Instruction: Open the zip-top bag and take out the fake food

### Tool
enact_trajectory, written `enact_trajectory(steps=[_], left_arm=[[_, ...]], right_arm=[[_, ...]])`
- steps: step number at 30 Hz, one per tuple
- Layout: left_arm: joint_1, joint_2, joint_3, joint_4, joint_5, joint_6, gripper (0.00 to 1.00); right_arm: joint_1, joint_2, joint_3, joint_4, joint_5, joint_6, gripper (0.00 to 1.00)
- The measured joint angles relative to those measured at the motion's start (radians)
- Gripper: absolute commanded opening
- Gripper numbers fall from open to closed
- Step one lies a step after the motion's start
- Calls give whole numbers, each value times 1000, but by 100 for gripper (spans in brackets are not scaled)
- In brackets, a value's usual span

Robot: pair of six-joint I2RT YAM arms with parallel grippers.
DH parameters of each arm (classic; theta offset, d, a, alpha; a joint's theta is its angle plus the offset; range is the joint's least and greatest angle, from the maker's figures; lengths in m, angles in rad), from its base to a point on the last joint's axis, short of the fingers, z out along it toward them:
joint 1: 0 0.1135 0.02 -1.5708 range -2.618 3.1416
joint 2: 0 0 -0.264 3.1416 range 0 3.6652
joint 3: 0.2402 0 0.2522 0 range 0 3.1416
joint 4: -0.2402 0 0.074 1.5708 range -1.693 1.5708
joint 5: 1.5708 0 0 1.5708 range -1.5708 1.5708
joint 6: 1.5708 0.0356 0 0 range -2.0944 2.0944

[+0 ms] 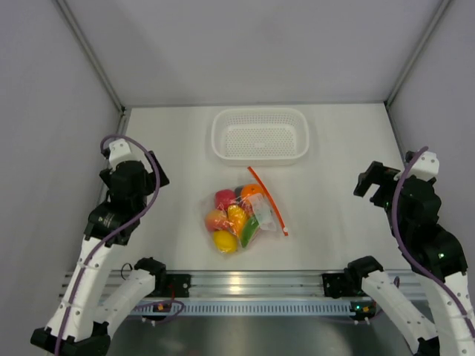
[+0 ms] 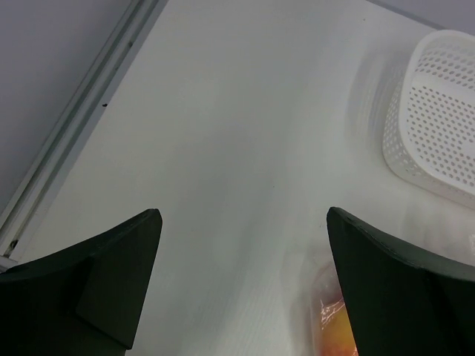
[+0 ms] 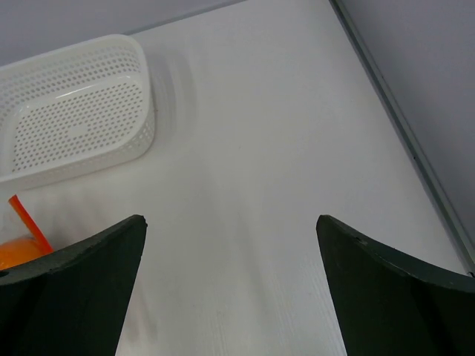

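The clear zip-top bag (image 1: 269, 216) lies in the middle of the white table, its orange-red zip strip (image 1: 267, 199) along the right side. Inside sit the fake food (image 1: 234, 219): red, orange, yellow and green pieces. My left gripper (image 1: 152, 172) hangs open to the left of the bag, well apart from it; in the left wrist view (image 2: 243, 222) only a corner of the bag (image 2: 332, 315) shows by the right finger. My right gripper (image 1: 369, 180) stands open to the right, also apart; its wrist view (image 3: 231, 222) shows the zip strip (image 3: 28, 222) at the far left.
A white perforated basket (image 1: 260, 136) stands behind the bag, also in the left wrist view (image 2: 434, 126) and the right wrist view (image 3: 74, 104). Grey walls close in the table on three sides. An aluminium rail (image 1: 245, 285) runs along the near edge.
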Motion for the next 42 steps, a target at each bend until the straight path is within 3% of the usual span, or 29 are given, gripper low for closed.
enact_trajectory(steps=[8, 14, 17, 21, 25, 30, 42], left_arm=[[0, 50, 81, 0, 76, -11, 99], [-16, 195, 188, -1, 163, -31, 99], [-114, 306, 251, -10, 123, -35, 99], [-336, 459, 337, -17, 127, 18, 99], [-465, 588, 411, -25, 251, 115, 99], [-544, 698, 511, -42, 392, 240, 99], [-540, 875, 608, -37, 724, 372, 97]], right_arm=[[0, -11, 0, 1, 0, -6, 99], [0, 27, -2, 2, -29, -6, 99], [0, 58, -13, 6, -60, -6, 99], [0, 76, -32, 5, -109, -13, 99], [0, 66, -35, 5, -145, -20, 99], [0, 40, -35, 6, -178, -26, 99], [0, -5, -68, 13, -308, -24, 99]])
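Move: The bag's red zip lies about 32 cm to the left hand's right, some 2 cm ahead and 25 cm below. The fruit in the bag is about 25 cm to that hand's right and 3 cm back; the white basket is 30 cm right and 23 cm ahead. From the right hand the zip is roughly 31 cm left, 7 cm ahead and 29 cm below. The open left hand sweeps some 34 cm right towards the zip, turning clockwise; the right eases 5 cm left. ##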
